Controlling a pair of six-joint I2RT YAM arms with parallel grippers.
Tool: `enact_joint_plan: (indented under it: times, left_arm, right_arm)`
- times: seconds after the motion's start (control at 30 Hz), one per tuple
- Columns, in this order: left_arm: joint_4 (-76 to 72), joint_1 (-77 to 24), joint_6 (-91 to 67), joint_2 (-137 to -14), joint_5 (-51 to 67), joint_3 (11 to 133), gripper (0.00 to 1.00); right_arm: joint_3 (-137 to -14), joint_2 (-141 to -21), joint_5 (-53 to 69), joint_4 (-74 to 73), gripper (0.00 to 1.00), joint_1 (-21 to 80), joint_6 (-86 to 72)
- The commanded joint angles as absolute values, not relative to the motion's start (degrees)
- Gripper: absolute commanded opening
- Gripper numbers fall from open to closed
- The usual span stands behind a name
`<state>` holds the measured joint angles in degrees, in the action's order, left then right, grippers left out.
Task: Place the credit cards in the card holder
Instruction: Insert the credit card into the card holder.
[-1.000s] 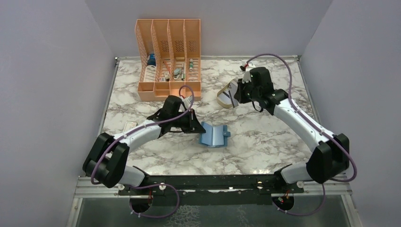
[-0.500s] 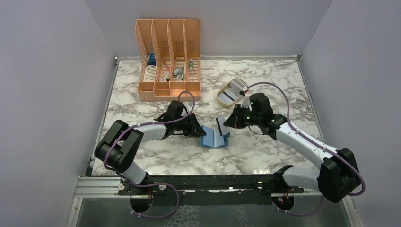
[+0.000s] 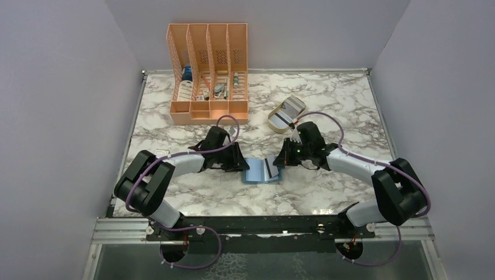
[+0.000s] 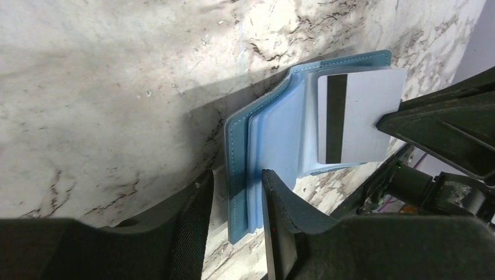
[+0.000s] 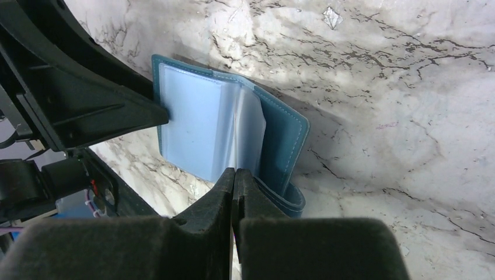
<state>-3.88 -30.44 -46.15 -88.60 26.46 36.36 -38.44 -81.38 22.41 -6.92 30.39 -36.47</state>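
Note:
The teal-blue card holder [image 3: 257, 174] lies open on the marble, its light blue slots facing up [image 4: 274, 134]. My right gripper [image 3: 280, 161] is shut on a pale credit card [image 4: 368, 116] with a dark stripe, holding it against the holder's right half. In the right wrist view the fingers [image 5: 222, 192] are pressed together just in front of the holder [image 5: 289, 137]. My left gripper [image 4: 236, 198] straddles the holder's left flap edge with its jaws apart and a gap on the outer side. More credit cards lie in the beige tray [image 3: 278, 124].
An orange slotted file rack [image 3: 208, 73] with small items stands at the back left. The beige oval tray sits behind the right arm. Walls close in on both sides of the table.
The right arm swung from the tray down to the holder, carrying the striped card. The left gripper's jaws spread apart on the flap, and the holder now lies flatter.

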Motion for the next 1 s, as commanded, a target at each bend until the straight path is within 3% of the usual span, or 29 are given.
enact_joint_plan:
  times: [0.0, 0.37, 0.97]
  left_arm:
    - [-0.77, -30.27, -43.6, -86.25, 22.27, 35.31, 0.38]
    - [-2.72, -30.3, -43.68, -86.56, 23.99, 34.29, 0.1]
    - [-4.7, -30.25, -44.6, -88.59, 25.57, 32.43, 0.1]
  right_arm:
    - [-38.17, -81.0, 21.49, -4.12, 0.01, 30.59, -38.11]
    - [-35.77, -81.37, 24.83, 0.62, 0.01, 30.59, -41.17]
    - [-32.25, -86.45, 28.06, 6.98, 0.01, 30.75, -42.89]
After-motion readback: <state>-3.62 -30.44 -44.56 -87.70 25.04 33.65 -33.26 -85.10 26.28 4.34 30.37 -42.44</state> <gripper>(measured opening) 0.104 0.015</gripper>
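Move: From the right hand, which holds the credit card by its right edge, the open card holder's middle is about 5 cm left, 2 cm back and 3 cm below; the tan tray is some 18 cm ahead and 4 cm right. From the left hand, the holder's middle is about 6 cm right, level ahead and 2 cm below; its fingers straddle the holder's left edge. The peach organizer stands roughly 24 cm ahead and 13 cm left of the left hand. Right hand lowers the held card some 2 cm and leftward towards the holder; left hand pinches the holder's left edge. ##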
